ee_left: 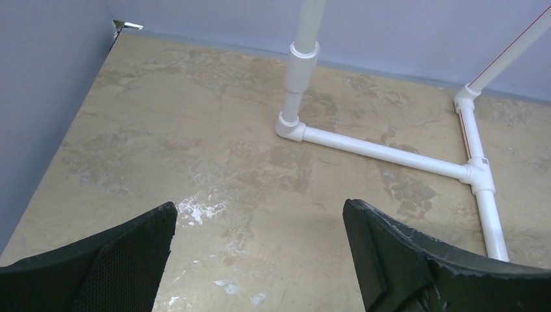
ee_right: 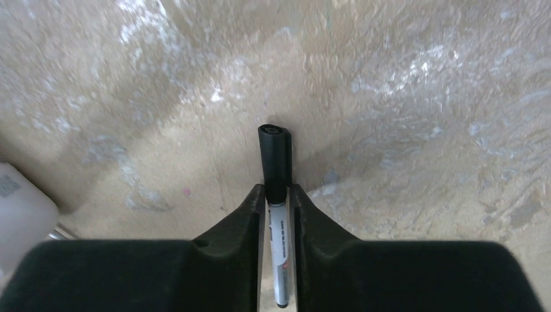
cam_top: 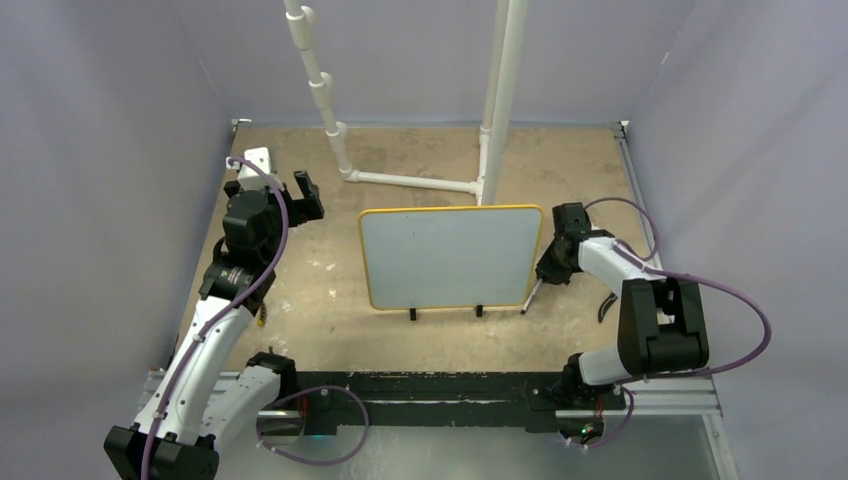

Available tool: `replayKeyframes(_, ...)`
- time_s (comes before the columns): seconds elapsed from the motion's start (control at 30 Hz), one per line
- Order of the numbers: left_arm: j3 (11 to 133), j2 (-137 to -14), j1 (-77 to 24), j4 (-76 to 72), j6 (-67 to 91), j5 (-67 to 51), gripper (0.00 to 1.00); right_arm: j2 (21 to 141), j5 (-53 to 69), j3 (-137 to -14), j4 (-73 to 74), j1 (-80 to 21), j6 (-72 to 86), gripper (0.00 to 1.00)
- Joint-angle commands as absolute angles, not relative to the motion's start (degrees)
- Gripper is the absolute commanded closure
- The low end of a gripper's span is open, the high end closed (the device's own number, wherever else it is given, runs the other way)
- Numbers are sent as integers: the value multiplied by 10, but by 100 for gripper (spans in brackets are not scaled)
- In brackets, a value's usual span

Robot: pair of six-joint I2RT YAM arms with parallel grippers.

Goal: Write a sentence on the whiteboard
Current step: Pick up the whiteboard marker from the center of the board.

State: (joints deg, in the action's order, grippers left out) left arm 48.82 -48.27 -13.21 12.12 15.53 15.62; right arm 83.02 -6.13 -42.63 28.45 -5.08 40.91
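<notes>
The whiteboard (cam_top: 450, 255), pale with a yellow frame and two black feet, stands upright in the middle of the table. Its face is blank, so the sentence is out of view. A marker (ee_right: 279, 260) with a white barrel and black cap (ee_right: 274, 156) tilts up from the table just right of the board's lower corner; in the top view the marker (cam_top: 531, 296) points toward me. My right gripper (ee_right: 278, 193) is down over it, both fingers pressed against its sides. My left gripper (cam_top: 305, 196) hovers left of the board, wide open and holding nothing, as the left wrist view also shows (ee_left: 260, 218).
A white PVC pipe frame (cam_top: 415, 183) runs along the table behind the board with three uprights; the pipe frame (ee_left: 383, 148) lies ahead of the left fingers. Grey walls close in the table on three sides. A white object (ee_right: 19, 221) sits at the right wrist view's left edge.
</notes>
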Motion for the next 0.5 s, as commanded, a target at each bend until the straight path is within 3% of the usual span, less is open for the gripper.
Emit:
replayKeyframes(0.0,490,-481,-136,115,163,160,1,856,-90,-411,247,-44,412,88)
replayKeyframes(0.07,491,-481,-136,117,163,165,1,854,-97,-410,239,-42,415,99)
replayKeyframes(0.1,491,-480,-136,118,162,166,1,853,-100,-410,235,-42,414,100)
replayKeyframes(0.27,491,-480,-136,119,162,170,1,829,-116,-403,218,-41,422,100)
replayKeyframes(0.47,489,-475,-136,120,160,176,1,734,-218,-438,256,-41,429,100)
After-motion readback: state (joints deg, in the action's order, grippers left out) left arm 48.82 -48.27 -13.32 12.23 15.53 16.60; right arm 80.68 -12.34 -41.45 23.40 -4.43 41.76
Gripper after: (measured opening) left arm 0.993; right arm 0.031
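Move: The marker already sits between the right fingers, its middle about 2 cm back, 1 cm left of and 1 cm below the hand point, tail slanting back-left. The upright whiteboard's middle is some 21 cm left, 5 cm back and 11 cm up; a black hook lies about 15 cm right, 7 cm back and 1 cm lower. From the left hand, the marker is roughly 55 cm right, 6 cm back and 28 cm down. Shut the right fingers on the marker, pinching it near the lower end of its cap while the hand keeps sliding forward about 2 cm low over the table. Then carry it about 2 cm right, away from the whiteboard, and begin to raise it by a centimetre, letting the fingertips swing forward and a little right, some 10 degrees. ##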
